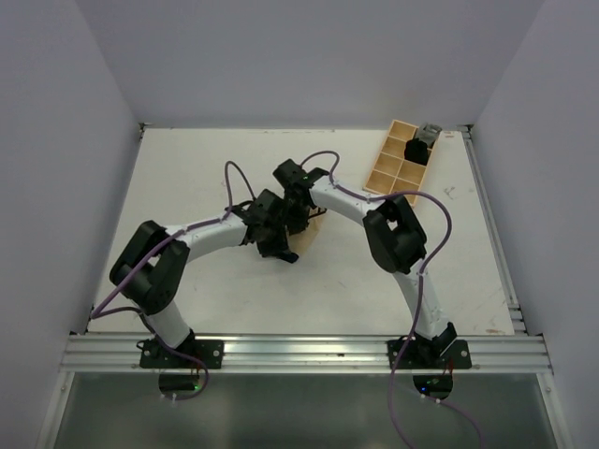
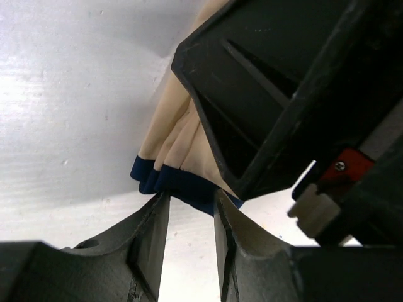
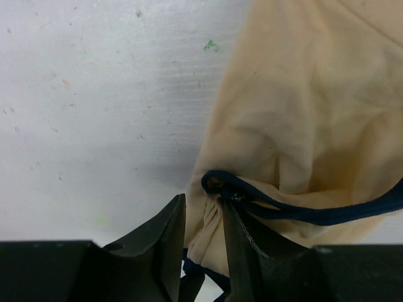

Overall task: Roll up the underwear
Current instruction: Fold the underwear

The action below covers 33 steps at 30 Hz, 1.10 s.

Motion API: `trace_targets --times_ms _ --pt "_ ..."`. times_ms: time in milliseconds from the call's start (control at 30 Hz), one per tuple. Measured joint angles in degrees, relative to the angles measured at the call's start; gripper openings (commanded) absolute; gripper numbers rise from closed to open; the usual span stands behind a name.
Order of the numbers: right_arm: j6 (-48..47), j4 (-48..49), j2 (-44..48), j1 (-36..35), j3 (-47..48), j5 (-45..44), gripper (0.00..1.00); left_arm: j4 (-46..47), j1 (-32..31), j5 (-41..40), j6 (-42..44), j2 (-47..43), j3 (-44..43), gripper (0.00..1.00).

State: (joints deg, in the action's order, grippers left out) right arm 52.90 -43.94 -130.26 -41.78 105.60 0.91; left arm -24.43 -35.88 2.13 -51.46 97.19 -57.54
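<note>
The underwear (image 3: 302, 107) is tan-beige fabric with a dark blue-black trim, lying on the white table (image 1: 215, 178). In the top view only a small patch of the underwear (image 1: 310, 240) shows beneath the two wrists at mid-table. My right gripper (image 3: 203, 211) is part open around a bunched fold of it, and a loop of trim sits at the right fingertip. My left gripper (image 2: 190, 198) stands open, its tips touching the trimmed edge of the underwear (image 2: 179, 141); bare table shows between its fingers. The right gripper's black body (image 2: 283, 82) hangs close over the fabric.
A light wooden compartment tray (image 1: 401, 161) lies at the far right, with a dark item in one cell. The two arms cross close together at mid-table. A metal rail (image 1: 299, 354) runs along the near edge, and walls enclose the table.
</note>
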Motion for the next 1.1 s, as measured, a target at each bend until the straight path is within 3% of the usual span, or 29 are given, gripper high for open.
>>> trace_targets --times_ms 567,900,1100 --pt "0.9 1.3 0.5 1.9 -1.0 0.2 0.39 1.4 -0.6 -2.4 0.0 2.2 -1.2 0.35" --pt "-0.3 1.2 4.8 6.8 -1.6 3.5 0.4 -1.0 -0.2 -3.1 -1.0 3.2 -1.4 0.34" --pt "-1.7 1.5 6.7 8.0 -2.8 5.0 0.32 -1.9 -0.2 -3.1 -1.1 3.6 -2.1 0.34"
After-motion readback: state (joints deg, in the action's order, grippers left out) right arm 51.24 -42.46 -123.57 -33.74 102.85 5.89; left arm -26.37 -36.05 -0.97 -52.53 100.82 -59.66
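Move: Just under the left hand lies the near waistband end of the folded underwear, about 1 cm to its right and 2 cm down; the leg trim is roughly 10 cm ahead and 8 cm right of that hand. From the right hand, low over the folded layers, the leg trim runs about 2 cm ahead and 5 cm to the right, 1 cm lower, while the near waistband is some 8 cm back and 1 cm left. Drawing the folded layers forward and to the right, the right hand stays low for about 2 cm, then lifts off the cloth, rising some 5 cm as it carries on the same way with its fingers part open. The left hand drifts about 1 cm forward, then eases slightly back and left and sinks 1.5 cm, pressing its part-open fingertips onto the near waistband. ##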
